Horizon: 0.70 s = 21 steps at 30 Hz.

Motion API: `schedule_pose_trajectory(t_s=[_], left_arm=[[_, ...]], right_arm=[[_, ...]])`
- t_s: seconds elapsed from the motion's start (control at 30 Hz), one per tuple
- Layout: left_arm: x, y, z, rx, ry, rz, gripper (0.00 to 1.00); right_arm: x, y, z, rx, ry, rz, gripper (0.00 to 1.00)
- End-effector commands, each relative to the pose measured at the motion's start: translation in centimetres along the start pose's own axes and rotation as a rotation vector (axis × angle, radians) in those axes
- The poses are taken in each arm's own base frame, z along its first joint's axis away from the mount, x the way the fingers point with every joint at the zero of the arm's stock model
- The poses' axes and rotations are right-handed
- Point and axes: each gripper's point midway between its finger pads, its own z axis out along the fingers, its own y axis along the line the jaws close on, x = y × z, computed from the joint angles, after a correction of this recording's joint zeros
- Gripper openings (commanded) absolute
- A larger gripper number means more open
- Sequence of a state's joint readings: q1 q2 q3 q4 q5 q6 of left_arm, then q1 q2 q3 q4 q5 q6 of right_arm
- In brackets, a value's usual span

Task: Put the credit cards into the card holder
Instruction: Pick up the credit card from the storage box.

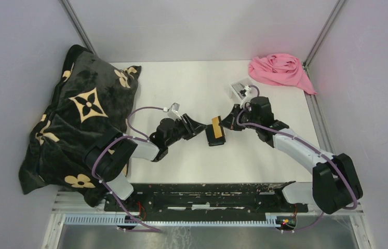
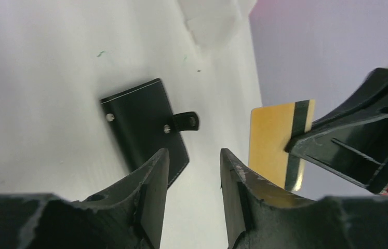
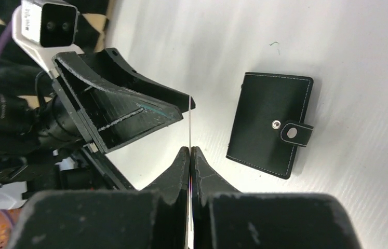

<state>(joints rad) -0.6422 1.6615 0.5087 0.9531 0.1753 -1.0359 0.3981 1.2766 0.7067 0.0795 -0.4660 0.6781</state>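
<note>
A tan credit card [image 1: 215,123] with a dark stripe hangs upright above the table, with my right gripper [image 1: 225,123] shut on one edge. In the right wrist view the card [image 3: 189,124] shows edge-on as a thin line rising from the shut right gripper [image 3: 189,152]. My left gripper [image 2: 194,162] is open with nothing between its fingers, and the card [image 2: 275,140] stands just to its right. The card holder [image 1: 216,137], a black wallet [image 3: 269,122] with its snap strap unfastened, lies flat on the table under both grippers.
A large black cushion with tan flower prints [image 1: 77,119] fills the left side. A pink cloth [image 1: 280,70] lies at the back right corner. A small clear-white object [image 1: 241,89] sits behind the right arm.
</note>
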Motion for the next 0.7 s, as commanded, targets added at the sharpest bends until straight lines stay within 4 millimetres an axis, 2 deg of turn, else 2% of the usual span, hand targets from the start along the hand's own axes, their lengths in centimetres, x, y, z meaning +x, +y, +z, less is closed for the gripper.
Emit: schedule_pose_trajectory(t_s=[0.0, 0.17, 0.3, 0.67], left_arm=[[0.3, 2.6, -0.1, -0.109, 0.002, 0.118, 0.44], [1.1, 4.0, 0.0, -0.165, 0.029, 0.156, 0.36], [1.5, 4.6, 0.1, -0.193, 0.043, 0.182, 0.32], [2.9, 5.6, 1.0, -0.223, 0.093, 0.207, 0.28]], right_arm=[[-0.3, -0.9, 1.3, 0.149, 0.054, -0.109, 0.01], [0.6, -2.4, 3.2, 0.277, 0.121, -0.167, 0.01], [0.5, -3.8, 4.0, 0.373, 0.141, -0.208, 0.01], [0.2, -6.6, 3.9, 0.526, 0.173, -0.262, 0.01]])
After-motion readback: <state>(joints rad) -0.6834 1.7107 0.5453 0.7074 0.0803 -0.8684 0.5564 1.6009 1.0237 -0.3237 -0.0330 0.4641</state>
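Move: The card holder lies shut on the table, nearly under the right hand: about 14 cm below, 2 cm to its left and 1 cm ahead. From the left hand, it is some 4 cm to the right, level fore and aft, and 10 cm down. The gold credit card, already in the right fingers, is about 4 cm to the left hand's right and 3 cm above. The storage box stands roughly 17 cm ahead and 10 cm right of the right hand. The gold credit card, kept pinched in the shut right fingers, is lowered towards the card holder as the right hand sinks about 8 cm, eases a little forward and tips its fingers some 30 degrees more steeply down. Beside it the empty left hand drops about 7 cm to the holder's left side, tilting fingertips down and partly closing them. ##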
